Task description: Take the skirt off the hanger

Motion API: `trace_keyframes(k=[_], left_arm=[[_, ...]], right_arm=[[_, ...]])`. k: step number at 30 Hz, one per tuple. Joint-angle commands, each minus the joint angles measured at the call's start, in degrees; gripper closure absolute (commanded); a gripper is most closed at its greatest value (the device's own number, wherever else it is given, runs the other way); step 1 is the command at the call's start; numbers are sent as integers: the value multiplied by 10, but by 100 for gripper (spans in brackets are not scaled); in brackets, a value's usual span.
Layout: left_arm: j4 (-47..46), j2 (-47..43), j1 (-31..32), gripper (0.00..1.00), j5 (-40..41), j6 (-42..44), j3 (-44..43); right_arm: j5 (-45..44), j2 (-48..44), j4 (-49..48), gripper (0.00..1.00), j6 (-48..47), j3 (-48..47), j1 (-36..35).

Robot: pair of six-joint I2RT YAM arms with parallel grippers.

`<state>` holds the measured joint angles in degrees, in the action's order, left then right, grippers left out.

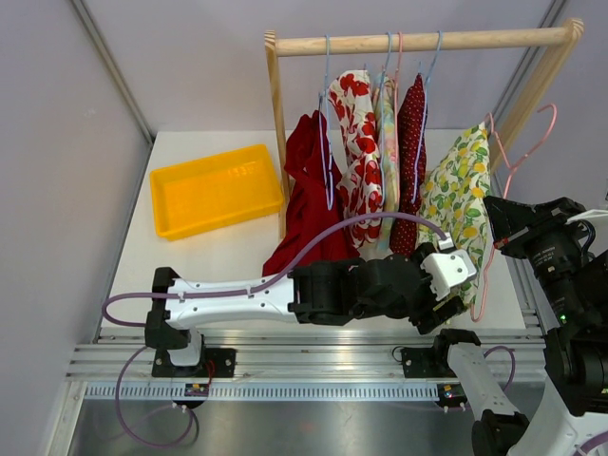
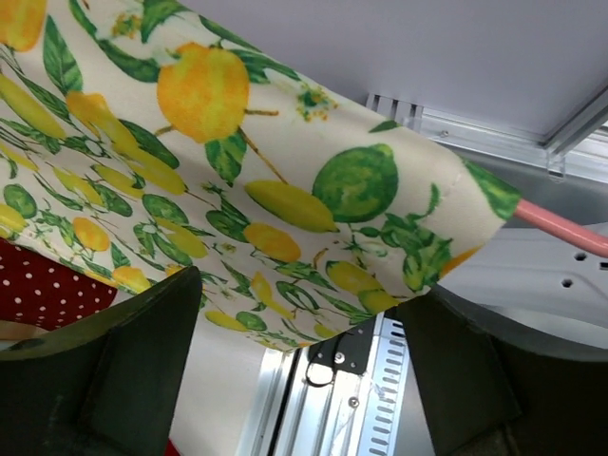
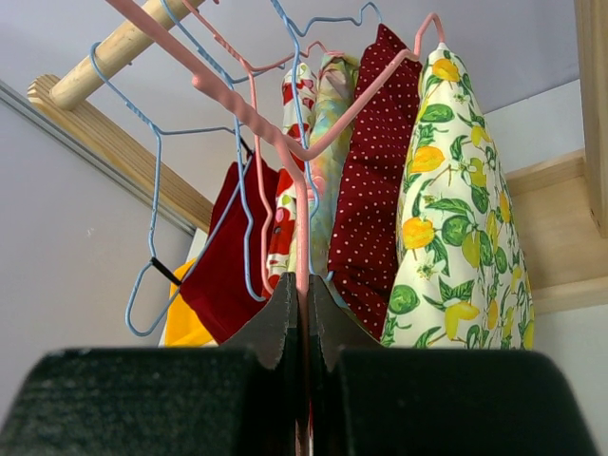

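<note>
The skirt, cream with a lemon and lime print, hangs from a pink wire hanger pulled off to the right of the rack. My left gripper is open, its dark fingers standing wide on either side of the skirt's lower edge, which dips between them. The pink hanger sticks out of the cloth at the right. My right gripper is shut on the hanger's pink wire, with the skirt hanging just to its left. From above, the right gripper sits beside the skirt.
A wooden rack carries blue hangers with a red garment, a red floral one and a dark dotted one. A yellow tray lies at the back left. A metal rail runs along the near edge.
</note>
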<state>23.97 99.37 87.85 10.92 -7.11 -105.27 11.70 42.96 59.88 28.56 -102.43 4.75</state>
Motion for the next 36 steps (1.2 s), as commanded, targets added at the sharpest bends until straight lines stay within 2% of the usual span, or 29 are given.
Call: trace_keyframes(k=[1, 7, 8, 13, 16, 20, 25, 28, 31, 32, 33, 36], left_arm=[[-44, -7, 3, 35, 47, 4, -12], [-39, -9, 2, 98, 93, 11, -12], [-40, -13, 2, 100, 94, 11, -7], [-62, -42, 3, 100, 67, -12, 44], [-86, -81, 20, 100, 51, -38, 123], [-103, -130, 90, 100, 79, -84, 245], [-71, -171, 191, 100, 116, -219, 401], [-17, -171, 250, 100, 113, -314, 456], [94, -144, 306, 100, 127, -405, 457], [152, -135, 318, 100, 136, -429, 450], [176, -127, 328, 100, 154, -475, 448], [219, -149, 344, 100, 174, -540, 464]], right_arm=[[17, -8, -30, 100, 2, -20, 0], [16, -9, -31, 100, 3, -17, 0], [17, -9, -31, 100, 1, -17, -1], [12, -5, -35, 100, -1, -17, -1], [6, 4, -35, 100, -6, -29, -1], [-11, 16, -36, 100, -16, -50, -4], [-40, 43, -35, 100, -29, -82, -6], [-61, 63, -37, 100, -40, -95, -8], [-70, 82, -55, 100, -46, -90, -7], [-71, 87, -61, 100, -46, -88, -7], [-71, 92, -77, 100, -46, -86, -8], [-72, 116, -100, 100, -47, -74, -7]])
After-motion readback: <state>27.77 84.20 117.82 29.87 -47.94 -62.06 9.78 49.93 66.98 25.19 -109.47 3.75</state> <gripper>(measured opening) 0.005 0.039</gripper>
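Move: Within reach of the left fingers is the near lower edge of the lemon skirt. The skirt's middle lies about 14 cm ahead of the left hand, laterally in line and some 7 cm higher. From the right hand, which holds its pink hanger, the middle is about 5 cm ahead, 4 cm left and 8 cm below. The dotted red skirt hangs roughly 27 cm ahead and 7 cm left of the left hand, the red-flowered skirt 26 cm ahead and 14 cm left, both about level with it. Closing on the skirt's near edge while easing some 2 cm forward, the left hand pinches the cloth, then pulls it away from the hanger in one quick sweep down, back and to the left, about 20 cm each way, its fingers tipping some 20 degrees downward. The right hand keeps its grip on the pink hanger and nearly holds its place, nosing slightly down. ##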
